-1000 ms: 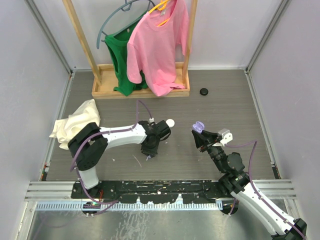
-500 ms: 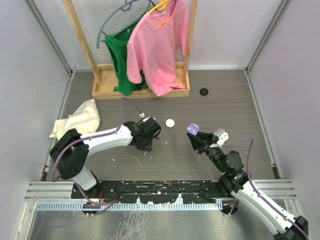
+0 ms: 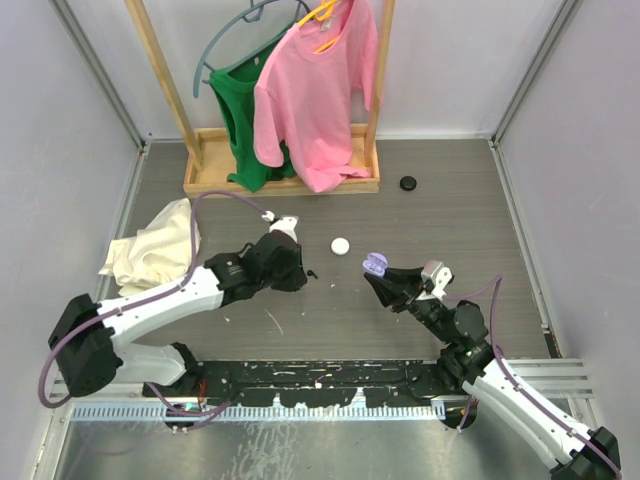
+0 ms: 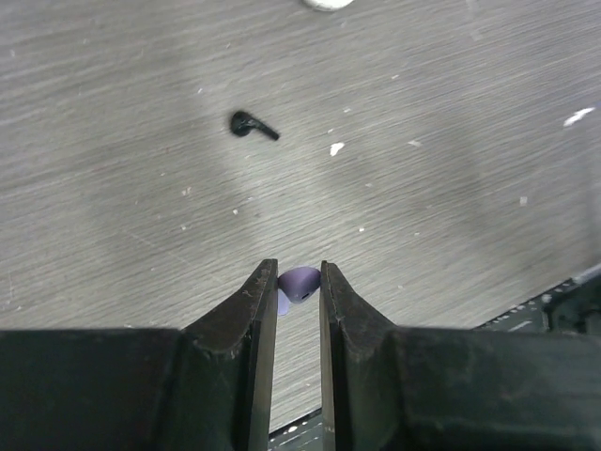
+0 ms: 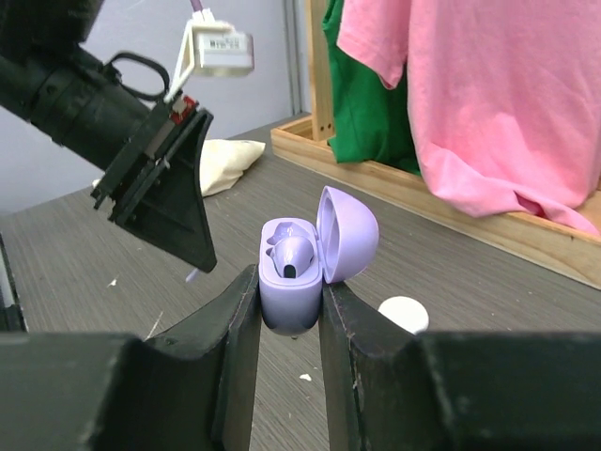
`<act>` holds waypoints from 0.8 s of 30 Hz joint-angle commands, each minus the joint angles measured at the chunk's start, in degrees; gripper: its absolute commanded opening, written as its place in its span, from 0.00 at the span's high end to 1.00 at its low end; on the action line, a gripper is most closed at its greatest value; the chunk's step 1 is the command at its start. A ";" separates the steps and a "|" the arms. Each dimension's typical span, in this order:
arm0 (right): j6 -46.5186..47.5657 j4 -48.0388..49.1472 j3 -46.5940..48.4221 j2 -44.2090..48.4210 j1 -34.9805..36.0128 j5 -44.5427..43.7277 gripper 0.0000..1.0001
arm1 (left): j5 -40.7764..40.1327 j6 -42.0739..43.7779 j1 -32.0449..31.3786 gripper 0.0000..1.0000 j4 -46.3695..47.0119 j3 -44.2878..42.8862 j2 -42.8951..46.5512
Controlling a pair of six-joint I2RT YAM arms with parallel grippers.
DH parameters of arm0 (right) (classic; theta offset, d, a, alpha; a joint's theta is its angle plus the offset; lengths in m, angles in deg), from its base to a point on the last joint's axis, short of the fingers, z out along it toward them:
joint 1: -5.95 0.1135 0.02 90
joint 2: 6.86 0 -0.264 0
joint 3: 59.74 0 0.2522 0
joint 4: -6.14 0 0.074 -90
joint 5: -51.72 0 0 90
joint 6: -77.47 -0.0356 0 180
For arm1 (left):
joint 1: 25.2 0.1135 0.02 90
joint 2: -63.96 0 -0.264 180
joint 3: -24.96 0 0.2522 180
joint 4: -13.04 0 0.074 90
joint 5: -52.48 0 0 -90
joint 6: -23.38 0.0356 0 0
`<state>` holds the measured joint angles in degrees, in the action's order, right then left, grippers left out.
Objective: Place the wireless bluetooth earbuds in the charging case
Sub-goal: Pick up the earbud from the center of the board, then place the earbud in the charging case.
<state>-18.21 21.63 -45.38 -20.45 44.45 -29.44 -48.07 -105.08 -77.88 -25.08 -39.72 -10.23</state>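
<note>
My left gripper point(image 4: 295, 272) is shut on a lilac earbud point(image 4: 300, 282), pinched at the fingertips above the table. In the top view that gripper point(image 3: 303, 270) sits left of centre. A black earbud point(image 4: 252, 123) lies loose on the table beyond it. My right gripper point(image 5: 289, 305) is shut on the lilac charging case point(image 5: 291, 291), held upright with its lid point(image 5: 349, 235) open. One lilac earbud point(image 5: 291, 254) sits in a slot of the case. In the top view the case point(image 3: 376, 264) is a short way right of the left gripper. The left gripper's fingers point(image 5: 178, 221) show close at the case's left.
A white round disc point(image 3: 341, 245) lies on the table between and behind the grippers. A black disc point(image 3: 407, 183) lies further back. A wooden rack point(image 3: 280, 180) with green and pink shirts stands at the back. A cream cloth point(image 3: 155, 250) lies at left.
My left arm has swung its elbow out to the left and its gripper has come up off the table with the lilac earbud. My right gripper has carried the case leftward toward it.
</note>
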 commanded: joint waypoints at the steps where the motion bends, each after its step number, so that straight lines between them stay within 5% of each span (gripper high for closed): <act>1: 1.06 5.54 -1.52 -1.08 0.15 4.06 0.99 | 1.46 3.00 0.28 0.79 8.42 0.88 5.97; 24: 0.88 8.09 -0.30 -5.25 0.17 11.51 0.99 | 14.21 5.90 -2.86 0.79 28.77 1.10 14.21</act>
<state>-17.77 25.78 -45.38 -25.04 44.45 -19.24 -36.55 -101.40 -79.22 -5.54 -38.03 3.52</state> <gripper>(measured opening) 0.332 0.218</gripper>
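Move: Up and to the right of the left hand, which already holds the purple earbud, is the open charging case in the right fingers: about 14 cm right, 2 cm back and 9 cm higher. On the table some 11 cm below the left hand, the black earbud lies 5 cm ahead and 4 cm right, the white disc 11 cm ahead and 10 cm right. From the right hand, the purple earbud is 14 cm left, 2 cm ahead and 9 cm lower; the white disc is 13 cm ahead, 4 cm left and 20 cm lower. Climbing about 13 cm, the left hand also drifts right towards the charging case, its fingers swinging from steeply down to nearer level and rightward, a turn of some 30 degrees, while they keep their pinch on the purple earbud. The right hand, still gripping the case, eases left and back by a few centimetres, turning slightly counter-clockwise. ##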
